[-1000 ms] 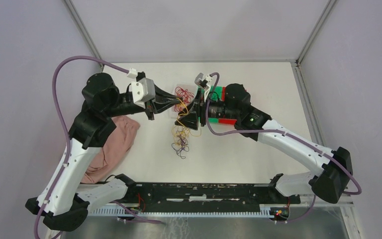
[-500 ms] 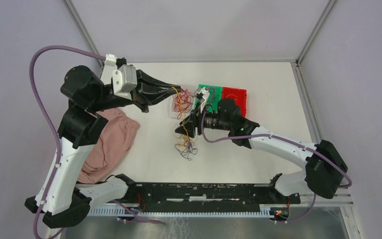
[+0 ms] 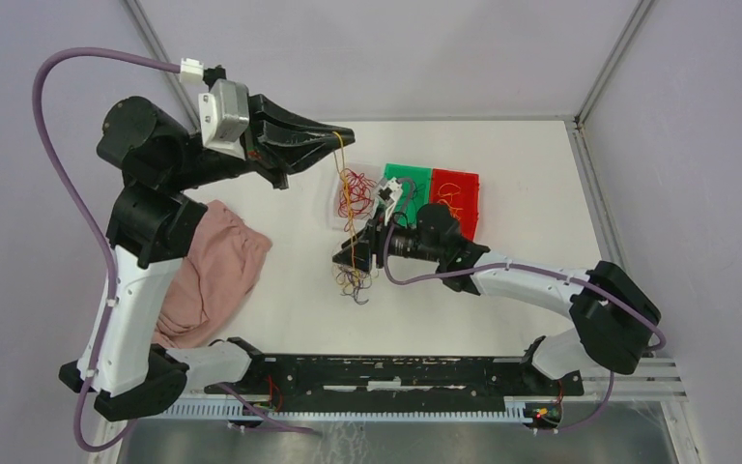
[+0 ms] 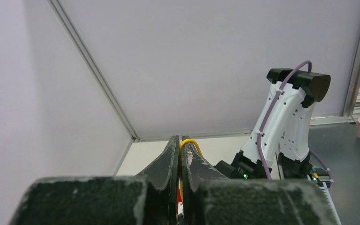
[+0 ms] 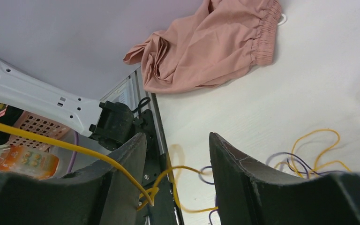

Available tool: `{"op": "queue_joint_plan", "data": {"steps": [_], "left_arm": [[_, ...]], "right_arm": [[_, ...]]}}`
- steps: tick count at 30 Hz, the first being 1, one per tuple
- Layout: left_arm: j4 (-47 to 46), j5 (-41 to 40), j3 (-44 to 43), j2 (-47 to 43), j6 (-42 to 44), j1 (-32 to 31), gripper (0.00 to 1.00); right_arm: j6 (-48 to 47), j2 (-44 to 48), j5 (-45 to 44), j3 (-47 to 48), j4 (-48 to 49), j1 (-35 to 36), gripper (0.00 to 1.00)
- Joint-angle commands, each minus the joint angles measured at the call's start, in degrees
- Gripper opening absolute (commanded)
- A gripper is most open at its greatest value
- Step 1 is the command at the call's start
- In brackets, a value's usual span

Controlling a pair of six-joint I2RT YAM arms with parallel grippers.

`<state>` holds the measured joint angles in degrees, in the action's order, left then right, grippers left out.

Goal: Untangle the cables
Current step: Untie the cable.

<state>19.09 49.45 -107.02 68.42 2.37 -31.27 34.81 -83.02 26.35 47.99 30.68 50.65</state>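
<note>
The cables are thin curly strands. A mixed yellow and dark tangle lies on the white table, and red strands fill a clear tray. My left gripper is raised high at the back, shut on a yellow cable that hangs from it down to the tangle. In the left wrist view that yellow cable loops out of the shut tips of the left gripper. My right gripper is low beside the tangle and stands open. A taut yellow strand and a yellow knot lie between its fingers.
A green bin and a red bin holding a few strands stand right of the tray. A pink cloth lies at the left, also in the right wrist view. The black rail runs along the near edge.
My left gripper has risen with the yellow cable, stretching it upward. My right gripper has dropped toward the near side, uncovering the bins.
</note>
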Motion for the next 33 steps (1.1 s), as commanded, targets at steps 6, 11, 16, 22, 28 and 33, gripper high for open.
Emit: {"op": "queue_joint_plan", "data": {"steps": [6,11,16,22,28,33], "left_arm": [[-8.49,-6.19,-11.88,1.54,0.94,-0.21,0.03],[-10.81,-7.94,-12.21,1.75,2.55,-0.2,0.03],[-12.24,-9.07,-13.55,2.49,4.16,-0.2,0.03],[-12.58,-8.9,-17.29,4.94,5.97,-0.2,0.03],[-14.22,-8.84,-22.57,7.94,10.24,-0.24,0.03],[-20.16,-10.3,-25.63,10.26,15.56,-0.19,0.03]], "right_arm": [[1.66,0.58,-2.65,-7.69,5.53,0.36,0.61],[1.55,2.15,-3.39,-11.27,6.55,0.41,0.62],[0.55,3.72,-4.48,-13.35,5.87,0.41,0.61],[-2.14,5.35,-8.06,-13.46,1.77,0.38,0.59],[-4.89,5.54,-10.63,-13.4,-2.92,0.45,0.57],[-5.32,5.31,-10.94,-14.79,-1.98,0.45,0.62]]}}
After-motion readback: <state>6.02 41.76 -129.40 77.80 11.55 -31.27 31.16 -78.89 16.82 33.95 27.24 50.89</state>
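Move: The yellow-and-purple cable tangle, whose yellow strand the left fingers already hold, lies about 57 cm below the left hand and some 11 cm ahead, hardly to either side. From the open right hand the tangle is roughly 22 cm below, 7 cm ahead and about 1 cm left. Beyond the tangle, about 20 cm farther out, stands the clear bin of red cable; the green bin is about 11 cm to the right of that bin. Still pinching the yellow cable, the left hand draws it up about 14 cm and slightly left, away from the tangle, while its right-pointing fingers tip upward and the wrist rolls, some 35 degrees in all. The right hand, fingers staying open, sinks about 10 cm towards the tangle and shifts 5 cm right, its fingertips dipping. ##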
